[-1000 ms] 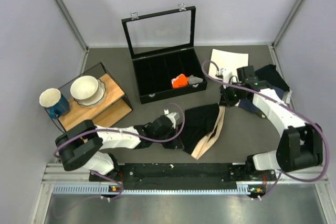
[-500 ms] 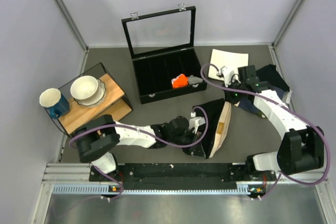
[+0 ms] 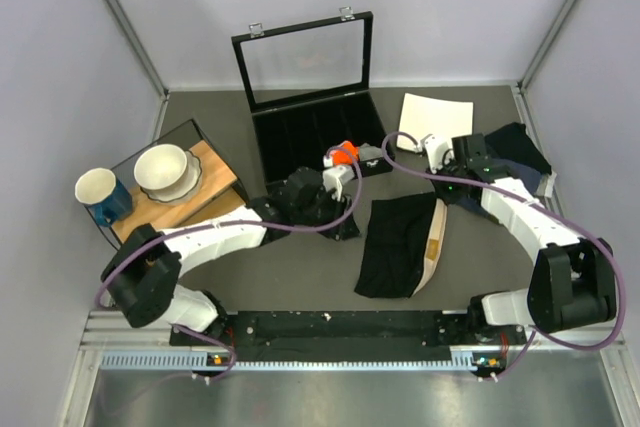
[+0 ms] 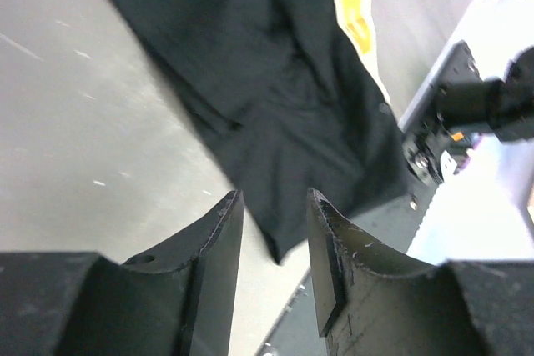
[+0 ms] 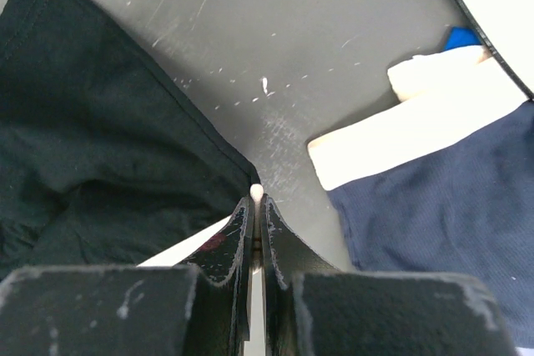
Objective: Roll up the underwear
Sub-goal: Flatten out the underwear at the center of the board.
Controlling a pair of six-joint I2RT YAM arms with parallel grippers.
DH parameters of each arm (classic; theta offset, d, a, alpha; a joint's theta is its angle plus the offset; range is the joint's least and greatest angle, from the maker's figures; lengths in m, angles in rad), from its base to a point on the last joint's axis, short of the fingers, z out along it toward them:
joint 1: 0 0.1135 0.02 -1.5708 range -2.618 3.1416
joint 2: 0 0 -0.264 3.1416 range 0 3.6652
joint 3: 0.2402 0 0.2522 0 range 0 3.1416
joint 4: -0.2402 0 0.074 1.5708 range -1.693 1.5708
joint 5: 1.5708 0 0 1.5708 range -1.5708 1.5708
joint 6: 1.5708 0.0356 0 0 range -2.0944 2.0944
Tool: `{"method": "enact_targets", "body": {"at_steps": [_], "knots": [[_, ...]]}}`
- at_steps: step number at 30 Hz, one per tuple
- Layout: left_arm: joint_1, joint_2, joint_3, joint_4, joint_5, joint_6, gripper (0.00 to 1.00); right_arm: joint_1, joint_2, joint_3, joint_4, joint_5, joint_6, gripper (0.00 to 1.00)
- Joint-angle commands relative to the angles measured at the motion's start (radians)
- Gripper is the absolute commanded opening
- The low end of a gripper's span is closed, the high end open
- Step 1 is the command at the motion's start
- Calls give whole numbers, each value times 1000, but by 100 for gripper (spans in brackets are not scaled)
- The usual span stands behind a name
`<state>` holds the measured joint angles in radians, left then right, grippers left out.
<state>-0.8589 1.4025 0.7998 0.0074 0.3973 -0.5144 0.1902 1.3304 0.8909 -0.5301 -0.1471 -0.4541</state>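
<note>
The black underwear [image 3: 395, 247] lies flat right of centre, its tan waistband [image 3: 435, 237] along the right edge. My right gripper [image 3: 441, 201] is shut on the waistband's far corner. In the right wrist view its fingers [image 5: 257, 199] pinch a pale bit of waistband, with the black fabric [image 5: 92, 139] to the left. My left gripper [image 3: 338, 225] is open and empty, left of the underwear and near the box. In the left wrist view [image 4: 274, 199] the underwear [image 4: 275, 81] lies ahead of the open fingers and apart from them.
A navy garment [image 3: 515, 147] with a white strip lies at the right, close to the right gripper [image 5: 450, 206]. A white sheet [image 3: 435, 112] lies behind it. An open black box [image 3: 315, 142] holds an orange roll [image 3: 343, 154]. A wooden stand [image 3: 185, 197] with a bowl and a mug stands at the left.
My left gripper carried the underwear's near end to the right, let go and drew back left toward the box. The underwear now lies spread out. The right gripper kept its hold.
</note>
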Motion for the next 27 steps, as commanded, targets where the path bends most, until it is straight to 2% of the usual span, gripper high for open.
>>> {"method": "enact_targets", "body": {"at_steps": [1, 5, 8, 17, 27], "knots": [[96, 84, 126, -70, 63, 160, 42, -18, -25, -1, 90, -14, 35, 0], [107, 290, 368, -167, 97, 224, 41, -54, -56, -3, 107, -98, 37, 0], [107, 407, 487, -208, 109, 246, 41, -63, -51, -3, 113, -124, 35, 0], [83, 585, 657, -303, -35, 330, 41, -63, -30, -7, 119, -161, 45, 0], [80, 739, 845, -418, -162, 350, 43, -61, -13, -12, 117, -177, 54, 0]]}}
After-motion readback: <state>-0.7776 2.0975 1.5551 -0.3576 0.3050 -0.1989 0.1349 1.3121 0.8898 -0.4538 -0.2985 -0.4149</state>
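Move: The underwear's free far-left corner lies about 16 cm ahead of my left hand, 6 cm to its right and 11 cm below it. From this hand the middle of the cream waistband is roughly 5 cm ahead and 19 cm to the right, and the orange item in the black box about 27 cm ahead and 1 cm to the left. From my right hand, which already pinches the waistband's far end, that free corner is some 15 cm to the left, 4 cm ahead and 8 cm lower. I swing my left hand forward about 14 cm over the table towards the free far-left corner, drifting right and then sinking some 7 cm. Its fingers stay partly open and tip down about 20 degrees, ending close above the corner without pinching it. My right hand keeps the waistband end pinched, easing a couple of centimetres up and forward, then slightly left. ##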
